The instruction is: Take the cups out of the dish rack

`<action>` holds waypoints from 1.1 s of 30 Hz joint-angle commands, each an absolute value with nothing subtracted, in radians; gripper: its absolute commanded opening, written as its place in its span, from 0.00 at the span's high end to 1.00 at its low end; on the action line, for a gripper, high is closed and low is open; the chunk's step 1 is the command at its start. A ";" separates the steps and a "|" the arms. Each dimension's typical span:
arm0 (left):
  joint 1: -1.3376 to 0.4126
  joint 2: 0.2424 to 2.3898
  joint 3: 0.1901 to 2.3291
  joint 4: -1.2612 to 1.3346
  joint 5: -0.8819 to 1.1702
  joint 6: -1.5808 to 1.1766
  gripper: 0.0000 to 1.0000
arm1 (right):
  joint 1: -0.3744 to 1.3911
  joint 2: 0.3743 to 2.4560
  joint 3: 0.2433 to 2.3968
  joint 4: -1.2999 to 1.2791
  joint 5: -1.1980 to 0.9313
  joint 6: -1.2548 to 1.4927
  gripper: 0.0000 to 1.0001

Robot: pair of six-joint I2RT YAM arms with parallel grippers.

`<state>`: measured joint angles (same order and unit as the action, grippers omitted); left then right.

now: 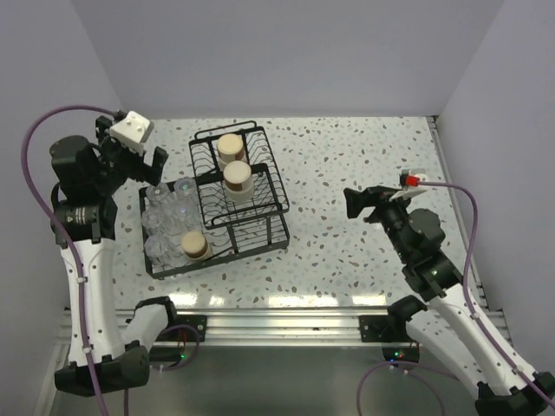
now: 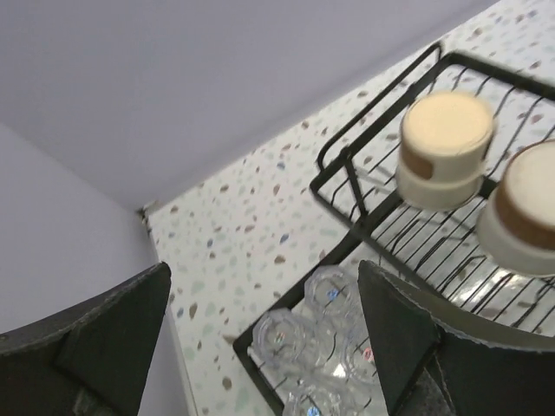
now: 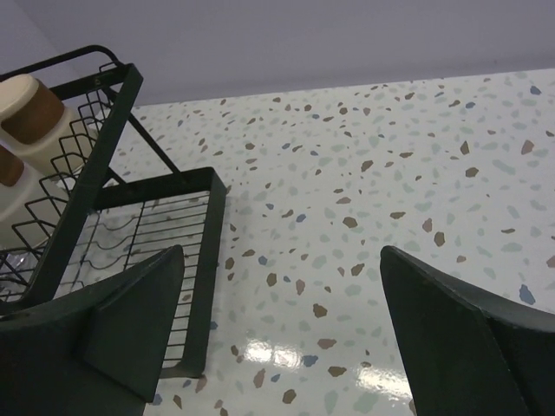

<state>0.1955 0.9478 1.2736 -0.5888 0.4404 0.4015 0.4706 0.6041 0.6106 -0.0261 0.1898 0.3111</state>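
Observation:
The black wire dish rack [image 1: 260, 238] stands left of centre. Two tan cups [image 1: 231, 147] [image 1: 238, 178] sit upside down on its raised tier, and a third tan cup [image 1: 195, 246] sits in the low basket at the front left. Several clear cups [image 1: 169, 208] fill the basket's left side. My left gripper [image 1: 147, 169] is open and empty, hovering above the rack's far left corner; its wrist view shows clear cups [image 2: 290, 334] between the fingers and the tan cups [image 2: 444, 147] to the right. My right gripper [image 1: 357, 204] is open and empty, right of the rack [image 3: 195, 260].
The speckled tabletop [image 1: 347, 156] is enclosed by pale walls at the back and both sides. A metal rail [image 1: 277, 325] runs along the near edge between the arm bases.

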 commanded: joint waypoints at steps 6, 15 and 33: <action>-0.039 1.185 1.551 -0.574 0.617 0.298 0.06 | 0.471 0.747 0.709 -0.048 0.071 0.291 0.02; -0.333 1.406 1.661 -0.572 0.308 0.379 0.00 | 0.471 0.796 0.704 -0.035 0.061 0.337 0.02; -0.331 1.572 1.715 -0.749 0.331 0.327 0.02 | 0.469 0.782 0.675 -0.054 0.083 0.328 0.02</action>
<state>-0.3344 1.5692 1.6966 -0.7052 0.3325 0.3344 0.4709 0.7959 0.6674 -0.0551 0.0841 0.3286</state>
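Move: The far cup on the rack's upper tier lies about 13 cm ahead of the left hand, 20 cm to its right and 14 cm below. The second upper cup is roughly 8 cm nearer the base and a touch farther right of it. The glasses sit some 4 cm right of the left hand, 2 cm back and 26 cm down. From the right hand, the far cup is about 13 cm ahead, 30 cm left and 6 cm lower. Towards the far upper cup the open left hand swings about 18 cm right and 9 cm forward in an arc, first rising some 5 cm, then sinking well below its starting height, while the wrist turns clockwise about 25 degrees and tips down about 20. The right hand eases a few centimetres left and down with a slight downward tip, then holds still, fingers open. ##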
